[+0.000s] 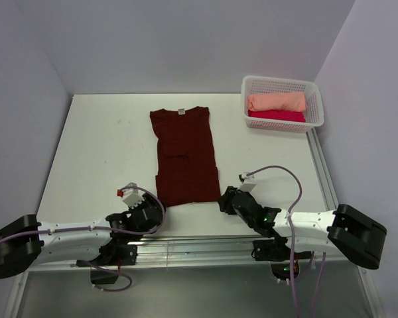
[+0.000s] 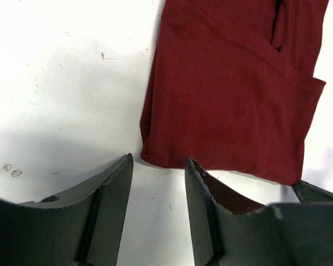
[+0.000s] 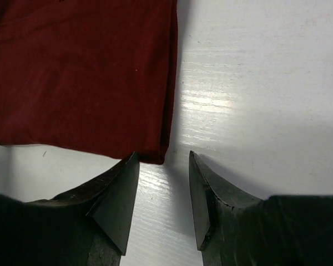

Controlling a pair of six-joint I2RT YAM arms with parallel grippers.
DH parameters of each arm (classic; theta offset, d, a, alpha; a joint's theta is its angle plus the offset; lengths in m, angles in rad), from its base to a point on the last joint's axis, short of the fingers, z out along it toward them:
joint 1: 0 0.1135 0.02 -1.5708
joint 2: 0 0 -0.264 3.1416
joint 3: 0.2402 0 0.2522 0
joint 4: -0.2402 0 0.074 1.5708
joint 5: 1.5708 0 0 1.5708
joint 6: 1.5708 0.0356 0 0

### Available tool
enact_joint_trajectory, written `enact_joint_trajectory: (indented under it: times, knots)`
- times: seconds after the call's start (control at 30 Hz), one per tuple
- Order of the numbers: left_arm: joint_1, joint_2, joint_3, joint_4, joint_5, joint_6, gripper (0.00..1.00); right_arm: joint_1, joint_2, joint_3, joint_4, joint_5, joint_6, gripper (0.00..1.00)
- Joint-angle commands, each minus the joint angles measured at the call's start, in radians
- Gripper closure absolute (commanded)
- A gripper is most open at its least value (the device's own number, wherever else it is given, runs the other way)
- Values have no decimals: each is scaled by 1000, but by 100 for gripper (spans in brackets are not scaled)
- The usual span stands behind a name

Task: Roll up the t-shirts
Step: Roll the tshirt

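A dark maroon t-shirt [image 1: 184, 152] lies flat on the white table, sleeves folded in, its grey neck label [image 1: 182, 110] at the far end. My left gripper [image 1: 152, 207] is open and empty at the shirt's near left corner [image 2: 150, 155]; its fingers [image 2: 114, 183] stop just short of the hem. My right gripper [image 1: 224, 201] is open and empty at the near right corner [image 3: 158, 155]; its left fingertip [image 3: 127, 166] reaches the hem edge. A rolled peach t-shirt [image 1: 276, 101] and a rolled crimson t-shirt [image 1: 277, 116] lie in the basket.
A white mesh basket [image 1: 316, 106] stands at the far right corner of the table. Grey walls close in the table on three sides. A metal rail [image 1: 199, 246] runs along the near edge by the arm bases.
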Motion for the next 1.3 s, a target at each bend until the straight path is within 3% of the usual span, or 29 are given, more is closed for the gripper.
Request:
enact_joint_trajectory:
  times: [0.0,0.23,0.3,0.33,0.43,0.83,0.93,0.97,1.13,1.27]
  knots:
    - [7,-3,-37,-96,25,12,51,10,43,43,21,19,-32,52]
    - [65,49,-21,-59,62,64,52,8,127,86,24,9,-41,62]
    - [81,59,-20,-47,74,81,53,10,132,87,21,12,-35,77]
    - [87,59,-23,-45,76,87,53,10,132,87,16,16,-32,89]
    - [99,48,-35,-33,85,87,57,8,124,86,4,28,-16,100]
    - [105,117,-6,-21,79,105,68,8,96,70,-7,34,7,100]
    - [105,125,9,-13,85,130,85,8,92,76,-27,39,10,100]
    - [105,126,12,-16,88,134,100,8,87,82,-42,39,11,100]
    - [108,102,43,-71,123,154,99,8,44,87,-96,13,39,100]
    - [150,91,63,-126,238,174,100,8,15,139,-264,-23,68,100]
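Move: The folded dark-red t-shirt's near left corner lies about 2 cm ahead of the left gripper, level sideways and 1 cm below; its collar tag is some 33 cm ahead and 7 cm right of that gripper, 1 cm below. The near right corner is about 1 cm ahead, 1 cm left and 1 cm below the right gripper. From there the white basket stands roughly 34 cm ahead and 21 cm right, its middle a little higher. The t-shirt's two near corners are pinched, right one first: the right gripper eases about 1 cm left and slightly forward and down, then its half-open fingers shut. The left slides about 1.5 cm forward and nearly 1 cm down, closing later on its corner. Both, fingers kept shut, finally begin drawing back towards the bases, the right by about 1 cm. ##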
